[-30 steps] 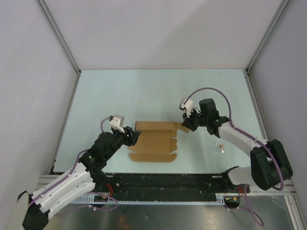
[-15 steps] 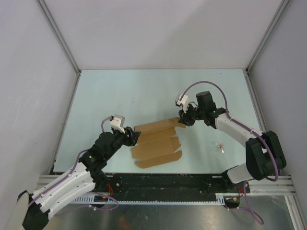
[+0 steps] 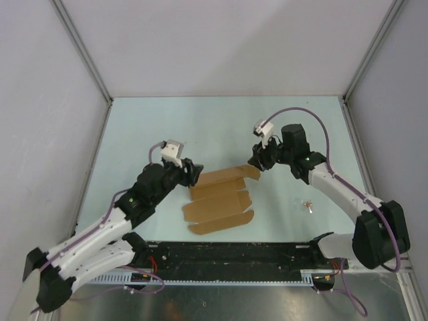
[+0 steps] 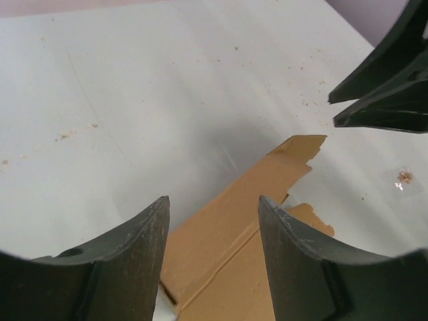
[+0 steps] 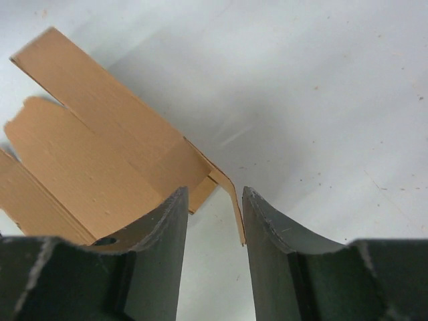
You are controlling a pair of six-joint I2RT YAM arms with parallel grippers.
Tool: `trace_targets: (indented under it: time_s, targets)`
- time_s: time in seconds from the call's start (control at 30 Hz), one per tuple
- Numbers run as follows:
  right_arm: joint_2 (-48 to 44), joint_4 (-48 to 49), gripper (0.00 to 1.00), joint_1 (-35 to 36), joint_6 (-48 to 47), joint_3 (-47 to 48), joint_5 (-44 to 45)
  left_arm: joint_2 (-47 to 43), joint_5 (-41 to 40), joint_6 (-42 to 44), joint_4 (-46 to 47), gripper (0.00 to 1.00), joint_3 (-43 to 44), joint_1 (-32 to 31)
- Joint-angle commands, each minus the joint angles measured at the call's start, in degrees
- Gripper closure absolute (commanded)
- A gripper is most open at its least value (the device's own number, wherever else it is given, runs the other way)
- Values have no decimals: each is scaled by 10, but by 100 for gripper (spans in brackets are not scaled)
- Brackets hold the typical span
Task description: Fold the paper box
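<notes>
The paper box (image 3: 221, 198) is a flat brown die-cut sheet lying skewed on the table between the arms. My left gripper (image 3: 193, 173) hovers at its far left corner. In the left wrist view its jaws (image 4: 214, 208) stand open, with the paper box (image 4: 231, 234) lying below the gap. My right gripper (image 3: 259, 161) is at the sheet's far right tab. In the right wrist view its jaws (image 5: 212, 195) are open around a bent-up tab (image 5: 231, 194), which stands loose close to the right finger (image 5: 267, 231).
A small reddish scrap (image 3: 309, 204) lies on the table to the right of the sheet and also shows in the left wrist view (image 4: 404, 178). Grey walls enclose the table on three sides. A black rail (image 3: 234, 254) runs along the near edge.
The right gripper dragged the tab back, turning the sheet askew, then opened and let go of it. The left gripper moved away from me to the sheet's far left corner.
</notes>
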Motion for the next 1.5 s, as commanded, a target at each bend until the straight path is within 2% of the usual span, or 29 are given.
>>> trace_targets:
  time_s: [0.0, 0.17, 0.2, 0.27, 0.43, 0.6, 0.63, 0.7, 0.8, 0.93, 1.07, 1.2, 1.47]
  targets:
    - [-67, 20, 57, 23, 139, 14, 75, 113, 31, 45, 24, 40, 72, -3]
    - [-117, -34, 64, 40, 277, 11, 172, 195, 74, 57, 35, 49, 108, -5]
    - [-123, -44, 63, 48, 294, 6, 206, 201, 79, 57, 42, 51, 107, -8]
    - [-147, -48, 62, 56, 354, -10, 216, 209, 83, 60, 52, 52, 98, -10]
    - [-187, 10, 62, 118, 453, -109, 233, 230, 113, 68, 78, 53, 91, -15]
    - [-182, 83, 65, 166, 547, -186, 281, 266, 112, 79, 83, 55, 97, -17]
    - [-177, 111, 66, 168, 555, -205, 283, 270, 113, 80, 84, 55, 98, -17]
    - [-162, 117, 69, 164, 576, -216, 311, 283, 116, 84, 86, 56, 102, -17]
    - [-132, 126, 70, 160, 570, -220, 323, 298, 121, 88, 87, 57, 108, -17]
    - [-96, 146, 68, 151, 574, -221, 302, 309, 122, 89, 91, 60, 108, -17]
    - [-65, 178, 78, 151, 586, -229, 263, 315, 127, 87, 96, 62, 104, -18]
    - [-43, 206, 82, 149, 598, -243, 259, 314, 127, 88, 98, 63, 99, -18]
    - [1, 295, 82, 142, 669, -281, 267, 312, 127, 89, 100, 64, 94, -18]
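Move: The rounded flap on the paper box's right edge lies about 8 cm back, 2 cm left and 14 cm below the right hand; the back wall's end tab is almost straight under that hand, some 8 cm down and 1 cm left, and the front strip 16 cm back, 10 cm left and 16 cm below. The raised back wall's middle is roughly 4 cm ahead, 8 cm right and 16 cm below the left hand. To the rounded right-edge flap comes the right hand: up about 5 cm clear of the end tab, back past it, then steeply down, tipping and swinging clockwise some 35-40 degrees while its fingers partly close. Over the raised back wall the left hand sinks and shifts right, with a little forward, its fingers narrowing too; contact can't be seen for either. ##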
